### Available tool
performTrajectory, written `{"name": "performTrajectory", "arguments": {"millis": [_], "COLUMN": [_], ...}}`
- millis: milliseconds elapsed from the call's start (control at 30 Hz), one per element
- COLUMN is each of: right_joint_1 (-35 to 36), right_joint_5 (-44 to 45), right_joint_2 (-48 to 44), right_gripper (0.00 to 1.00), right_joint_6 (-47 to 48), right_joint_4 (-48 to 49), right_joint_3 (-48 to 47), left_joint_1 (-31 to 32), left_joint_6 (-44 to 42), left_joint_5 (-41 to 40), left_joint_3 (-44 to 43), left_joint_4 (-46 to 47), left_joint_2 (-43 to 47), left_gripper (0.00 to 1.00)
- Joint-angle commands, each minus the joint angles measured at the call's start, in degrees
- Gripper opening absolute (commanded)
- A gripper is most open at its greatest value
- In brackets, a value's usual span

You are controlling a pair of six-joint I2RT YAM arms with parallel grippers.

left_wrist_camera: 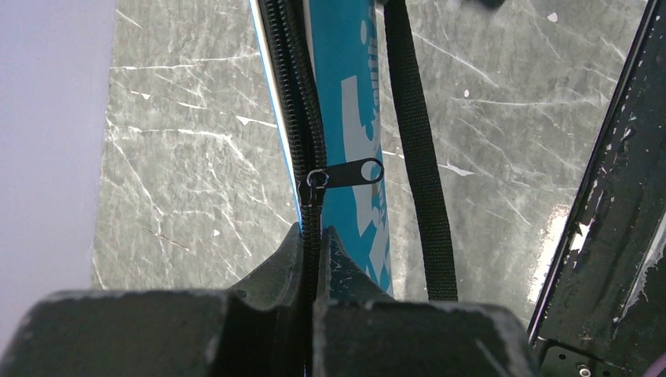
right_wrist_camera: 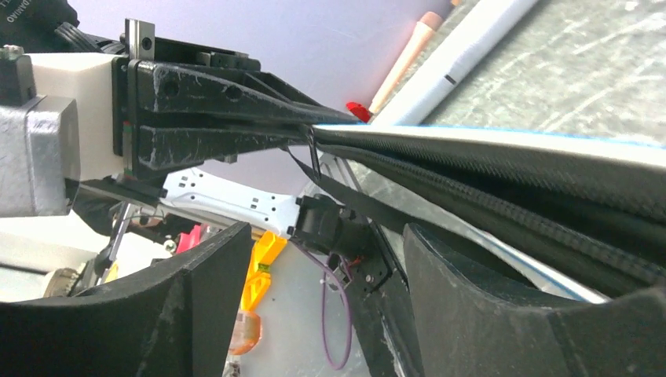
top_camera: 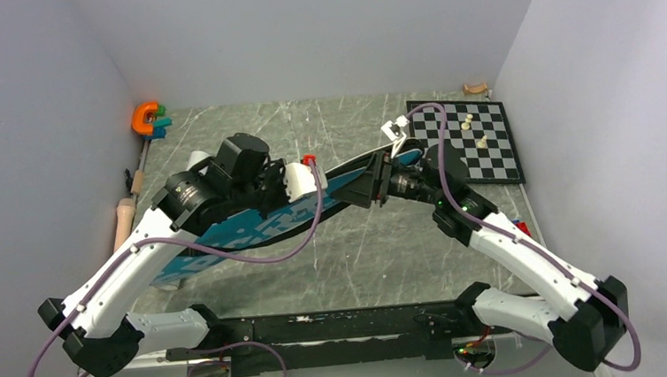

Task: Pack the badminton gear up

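Observation:
The blue bag (top_camera: 253,225) with white lettering hangs off the table, stretched between my two arms. My left gripper (top_camera: 321,188) is shut on its black zipper edge (left_wrist_camera: 310,118); in the left wrist view the fingers (left_wrist_camera: 275,267) pinch the zipper just below the zipper pull (left_wrist_camera: 349,173). A black strap (left_wrist_camera: 416,157) runs beside the bag (left_wrist_camera: 345,78). My right gripper (right_wrist_camera: 326,236) stands open right beside the bag's edge (right_wrist_camera: 510,165), nothing between its fingers. A long white tube (right_wrist_camera: 463,55) lies on the table behind. Rackets and shuttlecocks are out of view.
A black-and-white chessboard (top_camera: 477,138) with a few pieces lies at the back right. An orange clamp (top_camera: 143,117) sits in the back left corner. A wooden-coloured handle (top_camera: 124,223) lies along the left wall. Grey walls close in on three sides.

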State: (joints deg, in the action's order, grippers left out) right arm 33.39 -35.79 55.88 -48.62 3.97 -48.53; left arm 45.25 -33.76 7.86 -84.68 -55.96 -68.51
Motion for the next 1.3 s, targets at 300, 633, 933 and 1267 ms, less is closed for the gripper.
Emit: {"name": "performTrajectory", "arguments": {"millis": [300,633,933,1267], "right_joint_1": [6.07,8.46,8.9,8.89], "right_joint_5": [5.26,4.67,3.76,4.45], "right_joint_2": [10.69,13.62,14.84,13.26], "right_gripper": [0.67,0.54,0.37,0.0], "right_joint_6": [-2.55,-4.99,-6.74,-5.73], "right_joint_4": [27.46,33.18,35.25,32.47], "right_joint_3": [2.29,3.86,4.06,3.95], "left_joint_1": [2.89,4.35,4.75,5.27], "left_joint_6": [-1.33,-2.54,-3.12,-3.9], "left_joint_5": [4.13,4.06,4.1,3.19], "left_joint_3": [-5.99,-6.32,-6.44,-5.62], "left_joint_4": [1.9,1.39,0.88,0.42], "left_joint_2": [-0.41,-0.47,-0.83,-1.02], "left_gripper": [0.0,0.0,0.0,0.0]}}
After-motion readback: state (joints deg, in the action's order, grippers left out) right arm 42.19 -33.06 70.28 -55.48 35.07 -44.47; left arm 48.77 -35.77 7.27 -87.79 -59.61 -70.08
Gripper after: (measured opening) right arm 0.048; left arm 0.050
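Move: The zip pull lies about 7 cm to the right hand's left and 2 cm farther out, at nearly its height; the bag's far end is some 18 cm to the right hand's right and 9 cm farther out. The black strap hangs roughly 6 cm left, 4 cm back and 6 cm below it. From the left hand, already pinching the zip edge, the pull is about 4 cm right and 2 cm ahead. Leftward, about 6.5 cm and slowing, the right hand travels in along the bag's zip to the pull beside the left fingertips, rolling some 10 degrees so its left side rises, and shuts its wide-open fingers on the pull. The left hand keeps its pinch on the zip edge and eases back and slightly right, under 2 cm. ##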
